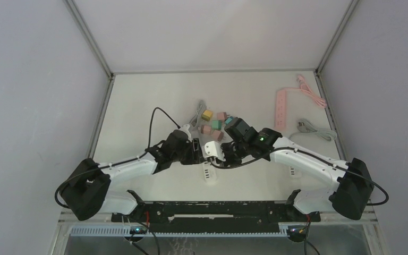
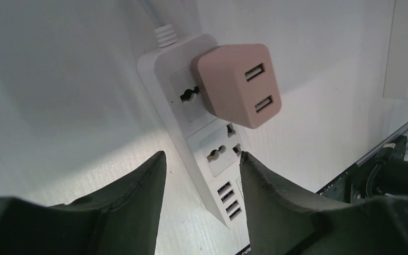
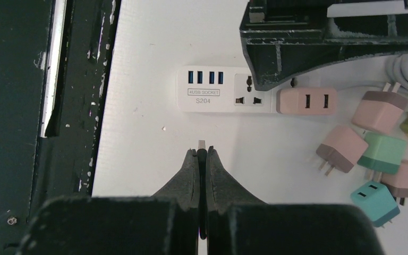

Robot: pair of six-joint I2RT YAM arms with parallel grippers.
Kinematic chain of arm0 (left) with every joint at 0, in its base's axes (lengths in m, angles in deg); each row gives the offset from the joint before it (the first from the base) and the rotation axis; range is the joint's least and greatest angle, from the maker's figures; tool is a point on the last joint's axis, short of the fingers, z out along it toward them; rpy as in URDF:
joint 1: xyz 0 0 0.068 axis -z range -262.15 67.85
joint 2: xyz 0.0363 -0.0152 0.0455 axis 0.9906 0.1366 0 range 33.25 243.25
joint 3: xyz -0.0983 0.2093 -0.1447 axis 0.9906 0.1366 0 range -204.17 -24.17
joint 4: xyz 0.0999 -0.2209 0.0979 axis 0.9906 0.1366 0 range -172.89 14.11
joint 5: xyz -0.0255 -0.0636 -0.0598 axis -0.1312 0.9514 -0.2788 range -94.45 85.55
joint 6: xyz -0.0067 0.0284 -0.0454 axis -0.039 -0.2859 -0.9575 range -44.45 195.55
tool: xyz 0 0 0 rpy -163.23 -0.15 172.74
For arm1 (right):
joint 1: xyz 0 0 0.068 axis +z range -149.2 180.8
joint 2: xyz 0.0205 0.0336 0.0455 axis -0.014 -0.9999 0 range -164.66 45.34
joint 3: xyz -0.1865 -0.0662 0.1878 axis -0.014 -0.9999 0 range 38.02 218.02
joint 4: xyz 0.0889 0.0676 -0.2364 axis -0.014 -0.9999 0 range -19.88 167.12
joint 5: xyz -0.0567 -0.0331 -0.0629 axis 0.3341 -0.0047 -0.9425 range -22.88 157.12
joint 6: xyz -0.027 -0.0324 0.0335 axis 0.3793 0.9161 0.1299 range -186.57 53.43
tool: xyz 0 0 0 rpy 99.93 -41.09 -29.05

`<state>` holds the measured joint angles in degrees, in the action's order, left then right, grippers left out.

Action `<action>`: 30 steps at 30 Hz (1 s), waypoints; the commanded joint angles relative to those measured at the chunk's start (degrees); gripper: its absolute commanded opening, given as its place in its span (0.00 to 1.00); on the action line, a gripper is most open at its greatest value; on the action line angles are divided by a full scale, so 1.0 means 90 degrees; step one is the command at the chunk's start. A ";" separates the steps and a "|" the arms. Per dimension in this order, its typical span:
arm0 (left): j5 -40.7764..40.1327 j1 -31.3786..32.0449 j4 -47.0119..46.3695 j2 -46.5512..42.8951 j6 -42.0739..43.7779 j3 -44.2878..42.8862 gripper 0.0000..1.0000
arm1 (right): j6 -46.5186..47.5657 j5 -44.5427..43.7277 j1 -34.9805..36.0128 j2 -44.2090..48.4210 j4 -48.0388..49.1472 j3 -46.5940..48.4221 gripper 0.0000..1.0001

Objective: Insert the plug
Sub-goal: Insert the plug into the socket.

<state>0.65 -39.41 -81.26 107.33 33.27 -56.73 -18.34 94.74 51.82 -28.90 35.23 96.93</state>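
A white power strip (image 2: 212, 154) (image 3: 220, 95) (image 1: 210, 173) lies on the table, with a pink adapter (image 2: 239, 85) (image 3: 305, 101) seated in its far socket. One socket and a row of USB ports (image 3: 204, 77) are free. My left gripper (image 2: 202, 159) (image 1: 200, 153) hangs open over the strip, a finger on each side of it. My right gripper (image 3: 201, 149) (image 1: 224, 156) is shut and empty. Its tip points at the strip's USB end from a short way off.
Several loose coloured adapters (image 3: 382, 154) (image 1: 215, 125) lie beside the strip. A pink power strip (image 1: 280, 108) and a grey cable (image 1: 313, 130) sit at the far right. Another white strip (image 2: 406, 53) shows nearby. The black rail (image 3: 48, 106) runs along the near edge.
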 commanded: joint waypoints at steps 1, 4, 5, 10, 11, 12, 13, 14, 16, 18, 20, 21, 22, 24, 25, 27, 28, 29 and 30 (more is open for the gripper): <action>0.0428 -0.0174 -0.0416 0.0321 -0.0217 0.0027 0.56 | 0.0157 0.0226 0.0123 -0.0225 0.0015 0.0420 0.00; 0.0597 -0.0257 -0.0455 0.0581 -0.0249 -0.0003 0.53 | 0.0197 0.0298 0.0181 -0.0437 0.0018 0.0548 0.00; 0.0654 -0.0278 -0.0486 0.0674 -0.0253 -0.0007 0.51 | 0.0203 0.0320 0.0202 -0.0518 0.0009 0.0599 0.00; 0.0834 -0.0358 -0.0644 0.0990 -0.0337 0.0062 0.46 | 0.0276 0.0362 0.0321 -0.0936 -0.0045 0.0833 0.00; 0.0845 -0.0372 -0.0656 0.1055 -0.0349 0.0075 0.45 | 0.0291 0.0363 0.0355 -0.1023 -0.0064 0.0878 0.00; 0.0856 -0.0390 -0.0675 0.1099 -0.0366 0.0100 0.45 | 0.0295 0.0368 0.0378 -0.1107 -0.0066 0.0921 0.00; 0.0888 -0.0414 -0.0715 0.1154 -0.0392 0.0121 0.43 | 0.0305 0.0369 0.0412 -0.1188 -0.0072 0.0949 0.00; 0.0923 -0.0440 -0.0759 0.1197 -0.0422 0.0155 0.42 | 0.0324 0.0385 0.0444 -0.1281 -0.0079 0.0987 0.00; 0.1004 -0.0486 -0.0846 0.1296 -0.0479 0.0206 0.41 | 0.0345 0.0391 0.0498 -0.1452 -0.0113 0.1051 0.00; 0.1041 -0.0515 -0.0881 0.1345 -0.0487 0.0241 0.40 | 0.0410 0.0381 0.0543 -0.1611 -0.0212 0.1133 0.00; 0.1053 -0.0528 -0.0894 0.1364 -0.0488 0.0273 0.39 | 0.0471 0.0292 0.0587 -0.1751 -0.0329 0.1216 0.00; 0.1058 -0.0537 -0.0906 0.1360 -0.0488 0.0281 0.39 | 0.0500 0.0246 0.0604 -0.1811 -0.0386 0.1247 0.00; 0.1052 -0.0540 -0.0911 0.1359 -0.0474 0.0288 0.39 | 0.0538 0.0227 0.0606 -0.1874 -0.0445 0.1264 0.00; 0.1047 -0.0555 -0.0913 0.1344 -0.0461 0.0297 0.39 | 0.0585 0.0170 0.0618 -0.1963 -0.0505 0.1266 0.00; 0.1045 -0.0559 -0.0895 0.1346 -0.0450 0.0295 0.39 | 0.0610 0.0144 0.0615 -0.2005 -0.0517 0.1266 0.00; 0.1052 -0.0569 -0.0889 0.1354 -0.0441 0.0291 0.38 | 0.0644 0.0071 0.0612 -0.2077 -0.0536 0.1266 0.00; 0.1054 -0.0569 -0.0885 0.1353 -0.0434 0.0294 0.38 | 0.0676 0.0045 0.0610 -0.2117 -0.0564 0.1266 0.00; 0.1055 -0.0569 -0.0876 0.1350 -0.0434 0.0295 0.38 | 0.0701 0.0029 0.0611 -0.2163 -0.0578 0.1266 0.00; 0.1057 -0.0578 -0.0867 0.1357 -0.0422 0.0292 0.37 | 0.0709 0.0026 0.0610 -0.2205 -0.0585 0.1266 0.00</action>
<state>12.32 -43.91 -91.49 118.37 28.76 -55.77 -13.92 95.44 56.87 -48.02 30.77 106.07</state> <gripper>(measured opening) 0.382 0.018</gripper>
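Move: The right hand, gripping the black cable's USB plug, has the strip's USB ports about 7 cm to its left, level fore and aft and 11 cm below; the seated pink adapter stands some 10 cm ahead, 6 cm left, 9 cm below. From the empty left hand, the power strip's near socket lies 3 cm right, 1 cm ahead and 4 cm below, the adapter 5 cm ahead and 4 cm right, the USB ports 5 cm back and 4 cm right. The left fingers come down about 3 cm onto the power strip's left edge beside the near socket, closing partway, then nudge some 1.5 cm right and stay there. Meanwhile the right hand keeps its closed grip on the USB plug and carries it left about 4 cm, then mainly down, 5 cm in all, towards the USB ports, its fingers tilting to point more steeply down. ##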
